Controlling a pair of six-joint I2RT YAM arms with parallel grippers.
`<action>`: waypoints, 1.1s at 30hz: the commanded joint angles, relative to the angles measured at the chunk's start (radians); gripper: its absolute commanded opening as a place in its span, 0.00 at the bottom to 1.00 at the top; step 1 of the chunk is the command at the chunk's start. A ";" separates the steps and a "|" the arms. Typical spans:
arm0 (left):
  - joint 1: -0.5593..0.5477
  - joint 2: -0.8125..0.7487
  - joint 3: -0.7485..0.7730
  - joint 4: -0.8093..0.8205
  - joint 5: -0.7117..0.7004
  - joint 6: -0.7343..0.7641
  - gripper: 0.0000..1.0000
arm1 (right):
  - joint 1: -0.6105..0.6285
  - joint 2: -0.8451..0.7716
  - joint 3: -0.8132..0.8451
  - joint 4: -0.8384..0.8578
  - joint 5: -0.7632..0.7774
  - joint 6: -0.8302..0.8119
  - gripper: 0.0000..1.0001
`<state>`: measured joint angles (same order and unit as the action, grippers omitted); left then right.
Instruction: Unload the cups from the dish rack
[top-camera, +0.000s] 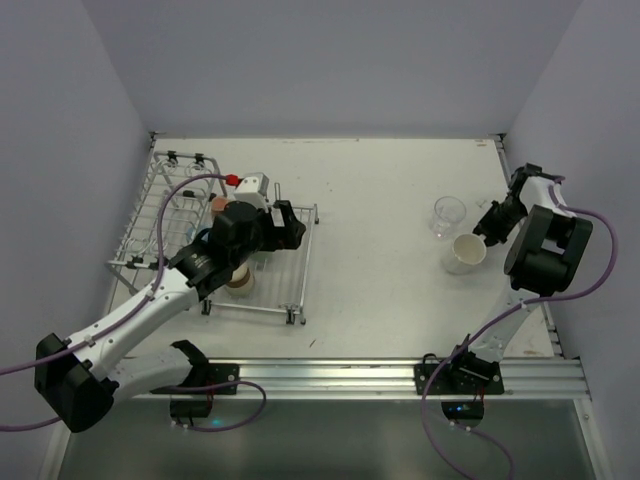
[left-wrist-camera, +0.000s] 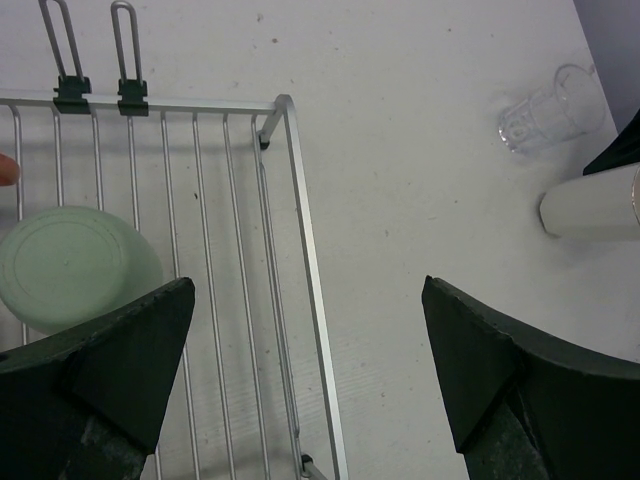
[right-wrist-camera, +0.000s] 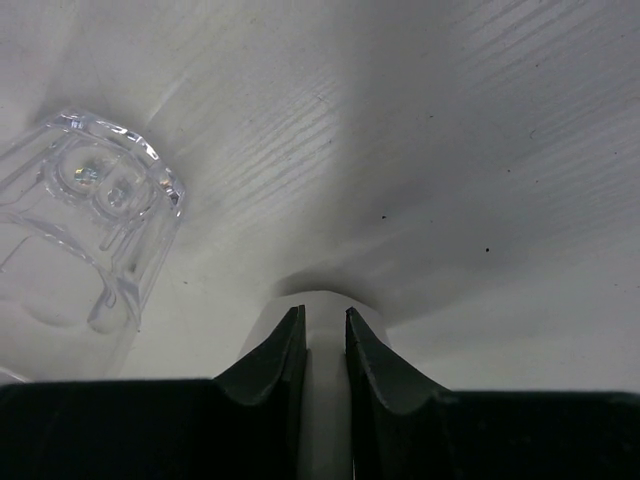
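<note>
The silver wire dish rack (top-camera: 150, 215) stands on the left of the table. A pale green cup (left-wrist-camera: 75, 265) sits mouth down on its wires, and a brown cup with a cream rim (top-camera: 240, 283) shows under my left arm. My left gripper (left-wrist-camera: 308, 300) hangs open above the rack's right rim (left-wrist-camera: 305, 250), holding nothing. On the right, my right gripper (right-wrist-camera: 325, 320) is shut on the wall of a white cup (right-wrist-camera: 325, 390), which is low over the table and tilted (top-camera: 465, 253). A clear cup (top-camera: 448, 215) stands just behind it.
A pinkish cup (top-camera: 218, 203) lies at the rack's back, partly hidden by my left arm. White walls close in the table on three sides. The metal rail (top-camera: 350, 375) runs along the near edge.
</note>
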<state>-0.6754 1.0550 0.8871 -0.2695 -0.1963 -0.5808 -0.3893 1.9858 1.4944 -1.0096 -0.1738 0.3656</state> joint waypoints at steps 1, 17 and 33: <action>-0.003 0.020 0.033 0.047 -0.022 0.030 1.00 | -0.005 -0.021 0.052 0.005 -0.035 -0.022 0.22; -0.003 0.062 0.087 -0.002 -0.126 0.061 1.00 | 0.006 -0.123 0.079 -0.015 0.003 -0.002 0.73; 0.020 0.283 0.308 -0.393 -0.502 -0.027 1.00 | 0.350 -0.743 -0.032 0.029 0.126 0.024 0.75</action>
<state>-0.6632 1.3289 1.1633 -0.5724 -0.5961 -0.5579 -0.1429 1.3483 1.5089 -0.9714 -0.0605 0.3912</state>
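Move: From the left hand the green cup in the rack lies about 4 cm ahead, 8 to the left and 14 below. Around that cup, the orange mug is some 8 cm farther out and 9 left, the cream-and-brown cup roughly 8 nearer and 5 left. The right hand still pinches the white mug's handle, the mug's middle about 5 cm left and 4 back at fingertip height; the clear glass is some 10 left, 3 ahead. Opening on the white mug's handle while easing just over 1 cm forward, the right hand comes free, then climbs quickly by some 22 cm, swinging left about 7 cm late on as the fingers tip up from straight down. After a small dip, the open left hand goes about 5 cm left and as far forward towards the green cup, rolling its left side up and turning counter-clockwise some 20 degrees, sinking slightly at the end. ##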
